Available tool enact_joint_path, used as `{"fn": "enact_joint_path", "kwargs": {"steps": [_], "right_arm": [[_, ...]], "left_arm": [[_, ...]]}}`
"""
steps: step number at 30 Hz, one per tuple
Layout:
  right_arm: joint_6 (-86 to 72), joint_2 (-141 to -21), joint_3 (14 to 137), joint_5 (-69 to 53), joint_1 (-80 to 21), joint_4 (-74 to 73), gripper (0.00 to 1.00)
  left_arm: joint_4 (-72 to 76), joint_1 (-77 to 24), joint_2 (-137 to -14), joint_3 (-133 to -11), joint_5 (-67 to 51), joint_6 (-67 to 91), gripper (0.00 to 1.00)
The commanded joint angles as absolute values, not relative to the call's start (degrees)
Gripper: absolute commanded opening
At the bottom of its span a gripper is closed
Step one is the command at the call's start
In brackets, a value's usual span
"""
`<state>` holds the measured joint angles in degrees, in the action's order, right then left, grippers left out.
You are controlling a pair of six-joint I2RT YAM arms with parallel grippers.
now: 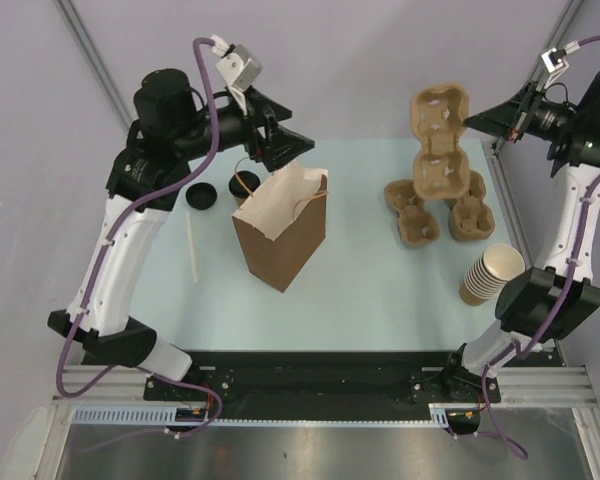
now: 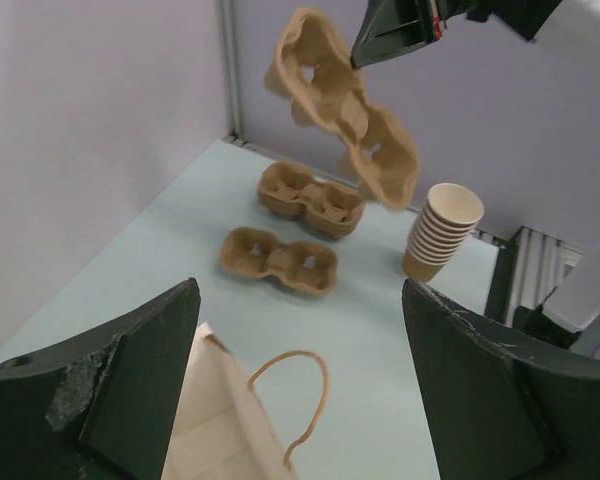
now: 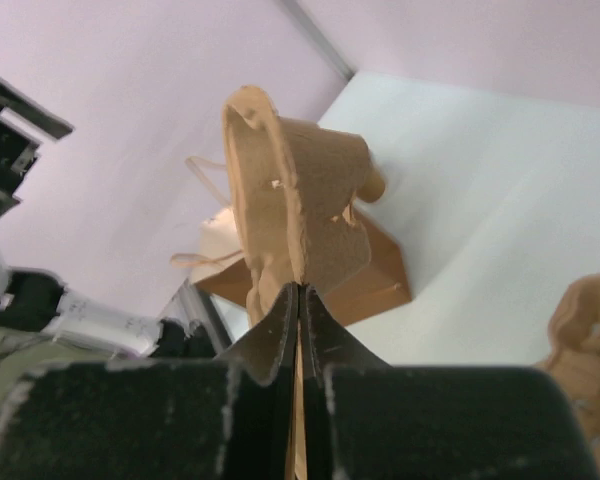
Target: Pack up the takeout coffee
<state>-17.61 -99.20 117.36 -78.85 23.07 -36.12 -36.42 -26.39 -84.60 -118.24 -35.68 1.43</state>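
Note:
The takeout coffee (image 1: pixel 244 184), a small cup with a black lid, stands behind the brown paper bag (image 1: pixel 280 228), which partly hides it. My left gripper (image 1: pixel 296 148) hovers over the bag's open top, open, with nothing between its fingers. In the left wrist view the bag's rim (image 2: pixel 208 410) and looped handle (image 2: pixel 302 400) lie below the left gripper (image 2: pixel 298 292). My right gripper (image 1: pixel 472 120) is shut on the edge of a pulp cup carrier (image 1: pixel 438 135), which hangs in the air at the back right. The right wrist view shows the right gripper (image 3: pixel 300 296) pinching that carrier (image 3: pixel 295 195).
Two more pulp carriers (image 1: pixel 411 212) (image 1: pixel 469 214) lie on the table at the right. A stack of lidless paper cups (image 1: pixel 489 273) lies near the right arm's base. A loose black lid (image 1: pixel 200 196) and a white straw (image 1: pixel 192 246) lie left of the bag.

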Motion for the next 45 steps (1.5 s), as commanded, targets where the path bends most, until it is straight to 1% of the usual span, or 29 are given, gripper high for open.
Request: {"fn": "enact_joint_path", "kwargs": {"steps": [1,2,3,4,7,8,10,11,12,13,14,15,17,19,24,26,30,35,45], "right_arm": [[-62.1,-89.0,99.7,-84.9,21.2,14.9,0.0],[-67.6,-88.2,94.6,-85.2,20.9,28.8,0.0],[-71.5,-87.8,93.4,-85.3,20.9,31.2,0.0],[-73.3,-87.5,92.6,-86.0,21.0,31.6,0.0],[-70.4,-84.9,89.5,-85.0,21.7,28.7,0.0],[-62.1,-84.6,89.6,-84.1,22.2,18.3,0.0],[-52.4,-85.8,93.2,-81.7,23.9,6.6,0.0],[-39.9,-86.8,96.4,-80.4,24.5,-10.4,0.0],[-30.5,-88.7,104.7,-75.5,25.6,-21.0,0.0],[-22.4,-93.3,110.9,-72.2,25.7,-31.8,0.0],[-15.5,-96.3,116.2,-68.5,25.7,-48.4,0.0],[-8.7,-97.6,119.5,-64.5,26.0,-50.5,0.0],[-7.2,-99.8,119.4,-61.5,26.8,-51.0,0.0],[-1.1,-104.5,122.9,-59.0,27.5,-56.2,0.0],[7.2,-112.0,126.7,-58.3,30.1,-61.1,0.0],[10.4,-116.0,130.2,-57.2,30.6,-65.7,0.0],[18.1,-120.8,132.5,-55.4,30.7,-72.8,0.0],[20.7,-126.1,135.8,-53.3,31.1,-74.8,0.0],[22.3,-131.7,140.0,-51.7,31.5,-75.1,0.0]], "left_arm": [[-34.4,-29.7,-88.4,-121.1,-38.0,6.1,0.87],[-33.9,-30.0,-88.7,-121.0,-38.3,6.7,0.87],[-33.7,-30.3,-88.9,-121.0,-38.2,6.9,0.87],[-33.5,-30.9,-88.9,-120.9,-38.1,7.1,0.87],[-33.0,-31.2,-89.2,-120.7,-37.5,7.6,0.87],[-33.2,-31.2,-89.2,-120.6,-37.2,7.4,0.87],[-33.6,-31.3,-88.9,-119.5,-37.0,6.9,0.87],[-33.7,-31.2,-88.1,-118.8,-37.0,6.9,0.87],[-33.4,-31.3,-87.5,-118.0,-36.7,6.9,0.87],[-33.2,-31.3,-87.0,-116.2,-36.5,6.8,0.87],[-32.8,-31.3,-86.5,-115.3,-36.3,6.7,0.87],[-32.7,-31.2,-85.4,-114.5,-35.8,6.2,0.87],[-32.6,-31.2,-84.6,-112.7,-35.4,5.7,0.87],[-32.8,-31.2,-83.8,-111.3,-34.8,5.2,0.87],[-32.9,-31.3,-82.0,-107.9,-34.7,5.0,0.88],[-32.6,-31.3,-81.4,-106.7,-34.5,4.9,0.88],[-32.2,-31.2,-80.5,-104.0,-34.4,4.8,0.87],[-31.7,-31.2,-80.2,-102.0,-34.5,5.4,0.88],[-31.7,-31.2,-80.4,-100.0,-34.5,5.7,0.88]]}}
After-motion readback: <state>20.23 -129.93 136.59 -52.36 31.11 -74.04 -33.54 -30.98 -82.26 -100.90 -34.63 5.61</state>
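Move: The cup-carrier stack, which my right hand brings the pinched carrier back over, lies about 11 cm ahead and 14 cm right of that hand, some 40 cm below. On the table the loose carrier is roughly 10 cm ahead and 2 cm left, the paper cups about 10 cm back and 12 cm right. From my left hand, the stack lies 21 cm ahead and 44 cm right, 47 cm down; the bag is 9 cm ahead, 3 cm left and 41 cm below. Keeping the carrier pinched in shut fingers, I swing my right hand about 4 cm back and 3 cm left, then reverse quickly, lowering it some 23 cm and sweeping it right and forward to bring the carrier over the stack, tipping my fingers down and turning clockwise. My left hand shifts slightly right, then sinks towards the bag, staying open. ##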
